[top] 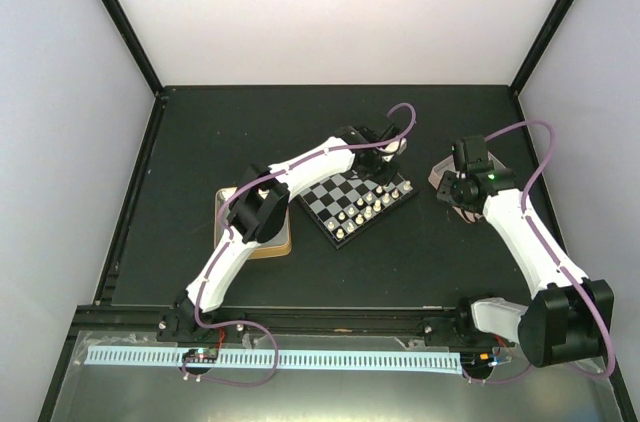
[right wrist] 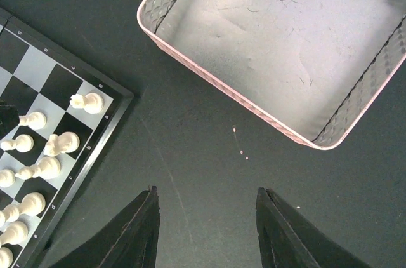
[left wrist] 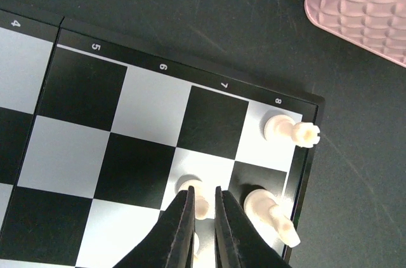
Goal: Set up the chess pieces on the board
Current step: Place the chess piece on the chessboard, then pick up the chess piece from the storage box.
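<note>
The board (top: 322, 200) lies tilted in the middle of the table, with cream-white chess pieces (top: 372, 200) along its right side. My left gripper (top: 383, 170) reaches over the board's far right corner. In the left wrist view it (left wrist: 204, 190) is slightly open over a white pawn (left wrist: 202, 203) that stands on a white square beside the row marked 7. A white rook (left wrist: 288, 129) leans on the corner square and another white piece (left wrist: 269, 211) tilts just right of the fingers. My right gripper (right wrist: 206, 192) hangs open over bare table right of the board (right wrist: 38, 65), holding nothing.
A pinkish silver tray (right wrist: 279, 39) with nothing in it sits right of the board, near its corner (left wrist: 361, 7). A gold-rimmed tin (top: 225, 204) lies left of the board, partly under the left arm. Black frame posts edge the dark table.
</note>
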`<action>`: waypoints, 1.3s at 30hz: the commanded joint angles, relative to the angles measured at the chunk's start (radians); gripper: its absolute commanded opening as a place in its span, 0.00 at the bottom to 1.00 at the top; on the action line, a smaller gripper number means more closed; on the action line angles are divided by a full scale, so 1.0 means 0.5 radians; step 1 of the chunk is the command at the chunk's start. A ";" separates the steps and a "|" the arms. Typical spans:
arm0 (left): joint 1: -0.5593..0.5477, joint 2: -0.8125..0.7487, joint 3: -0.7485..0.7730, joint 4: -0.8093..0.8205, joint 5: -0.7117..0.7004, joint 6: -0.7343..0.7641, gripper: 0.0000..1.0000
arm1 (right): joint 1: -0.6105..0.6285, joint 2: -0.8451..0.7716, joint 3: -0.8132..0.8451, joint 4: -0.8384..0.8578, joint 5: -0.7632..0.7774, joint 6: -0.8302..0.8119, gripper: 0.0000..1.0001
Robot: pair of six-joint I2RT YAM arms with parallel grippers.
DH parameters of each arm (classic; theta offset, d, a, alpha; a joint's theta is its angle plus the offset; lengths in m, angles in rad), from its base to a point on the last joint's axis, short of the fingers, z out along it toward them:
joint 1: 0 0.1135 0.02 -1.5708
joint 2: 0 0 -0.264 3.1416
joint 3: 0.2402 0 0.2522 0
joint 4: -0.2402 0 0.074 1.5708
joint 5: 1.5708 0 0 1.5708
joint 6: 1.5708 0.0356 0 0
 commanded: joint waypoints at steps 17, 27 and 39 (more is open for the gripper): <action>0.052 -0.297 0.171 -0.011 0.056 -0.030 0.28 | -0.012 0.071 0.082 0.036 -0.042 -0.048 0.44; 0.309 -1.206 -0.876 -0.088 -0.292 -0.330 0.28 | -0.009 0.147 0.129 0.117 -0.211 -0.053 0.44; 0.781 -2.429 -2.462 0.427 -0.068 -1.252 0.41 | 0.011 0.224 0.118 0.174 -0.283 0.023 0.43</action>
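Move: The left fingers still hold a pawn upright on its square, its middle about 1 cm below the hand point. The corner rook stands some 4 cm right and level, the knight 2 cm right and 2 cm back, the next pawn 2 cm left and 2 cm back. In the tray the last pawn lies about 27 cm left and 4 cm back, 2 cm lower. From the right hand the gripped pawn is roughly 12 cm left, 5 cm ahead and 10 cm below. The left fingers open and let go of the pawn, and the hand climbs about 15 cm clear of the pieces. It then sweeps quickly some 28 cm left and 8 cm back towards the tray's last pawn, turning about 45 degrees counter-clockwise, fingers spreading wider, and sinks about 5 cm near the end. The empty right hand eases a couple of centimetres left and forward towards the board. ##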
